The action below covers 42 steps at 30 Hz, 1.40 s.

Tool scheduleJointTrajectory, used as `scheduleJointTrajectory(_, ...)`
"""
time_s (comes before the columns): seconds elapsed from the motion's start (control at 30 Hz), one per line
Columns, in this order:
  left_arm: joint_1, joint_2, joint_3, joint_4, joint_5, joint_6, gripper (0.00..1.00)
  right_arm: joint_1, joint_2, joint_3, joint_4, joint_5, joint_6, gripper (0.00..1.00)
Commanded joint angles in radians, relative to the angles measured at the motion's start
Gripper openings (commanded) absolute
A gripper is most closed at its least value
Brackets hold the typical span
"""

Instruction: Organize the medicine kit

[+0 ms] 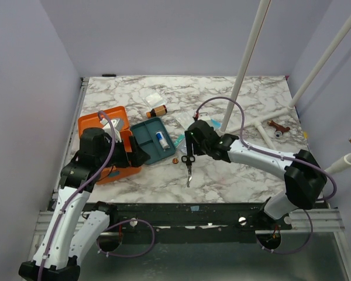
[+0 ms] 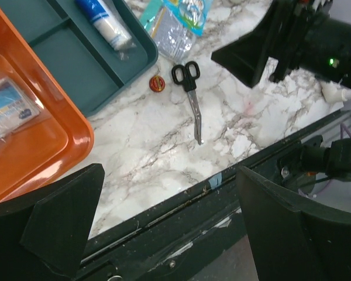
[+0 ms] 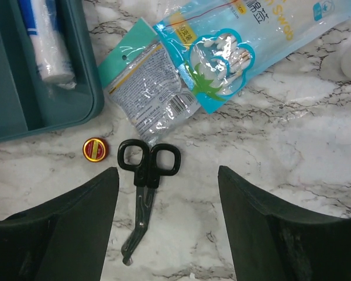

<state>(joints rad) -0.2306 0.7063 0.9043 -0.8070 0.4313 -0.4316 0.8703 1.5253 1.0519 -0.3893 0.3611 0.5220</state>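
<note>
The orange medicine kit (image 1: 99,124) lies open at the left, partly hidden by my left arm; a flat packet (image 2: 9,111) rests inside it. Beside it lies the dark teal tray (image 1: 146,136) holding a white roll (image 3: 47,50). Black scissors (image 3: 146,170) lie shut on the marble, with a small red and gold tin (image 3: 95,148) to their left. My right gripper (image 3: 167,172) hangs open just above the scissors, whose handles sit nearer its left finger. My left gripper (image 2: 169,170) is wide open and empty, over the table's near edge by the kit.
A cotton-swab bag (image 3: 234,47) and a foil packet (image 3: 155,93) lie behind the scissors. A brown bottle (image 1: 157,110) and white sachets (image 1: 154,98) are further back. White poles (image 1: 245,64) and a reddish object (image 1: 277,127) stand at the right. A black rail (image 1: 181,213) edges the front.
</note>
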Motion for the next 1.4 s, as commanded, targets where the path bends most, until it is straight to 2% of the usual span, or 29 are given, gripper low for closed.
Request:
scheduleJointTrajectory(0.0,-0.004,-0.051,-0.071,0.046,0.088,0.019,0.98,-0.034,0.084,0.028,0.076,-0.058,0.039,0.7)
scheduleJointTrajectory(0.17,-0.004,-0.099,-0.143,0.097,0.165,0.022,0.98,-0.058,0.182,0.071,0.101,-0.05,0.071,0.65)
scheduleJointTrajectory(0.4,-0.004,-0.151,-0.168,0.102,0.186,0.025,0.99,-0.072,0.284,0.111,0.13,-0.028,0.11,0.57)
scheduleJointTrajectory(0.77,-0.004,-0.245,-0.188,0.093,0.102,0.028,0.99,-0.077,0.391,0.119,0.137,0.042,0.153,0.46)
scheduleJointTrajectory(0.97,-0.004,-0.251,-0.197,0.095,0.103,0.028,0.98,-0.077,0.417,0.111,0.132,0.057,0.149,0.27)
scheduleJointTrajectory(1.13,-0.004,-0.262,-0.205,0.103,0.105,0.025,0.98,-0.077,0.427,0.101,0.123,0.064,0.136,0.09)
scheduleJointTrajectory(1.17,-0.004,-0.264,-0.206,0.103,0.105,0.025,0.99,-0.078,0.424,0.097,0.123,0.063,0.131,0.02)
scheduleJointTrajectory(1.37,-0.004,-0.299,-0.212,0.109,0.086,0.015,0.98,-0.077,0.357,0.07,0.132,0.056,0.111,0.01)
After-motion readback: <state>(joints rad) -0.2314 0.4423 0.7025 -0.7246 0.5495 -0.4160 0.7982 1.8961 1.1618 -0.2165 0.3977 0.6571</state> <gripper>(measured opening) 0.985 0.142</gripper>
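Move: The small clear packet with the teal header lies about 8 cm ahead of the right hand, 4 cm left and 9 cm below. The scissors' middle is some 4 cm back and 2 cm left of the hand, the red cap 2 cm ahead and 8 cm left, the cotton swab bag 17 cm ahead and 6 cm right. From the left hand the packet is roughly 12 cm ahead, 19 cm right, 20 cm down. Right hand sinks about 8 cm and reaches 6 cm forward, closing its fingers to pinch the clear packet's near-right part. ##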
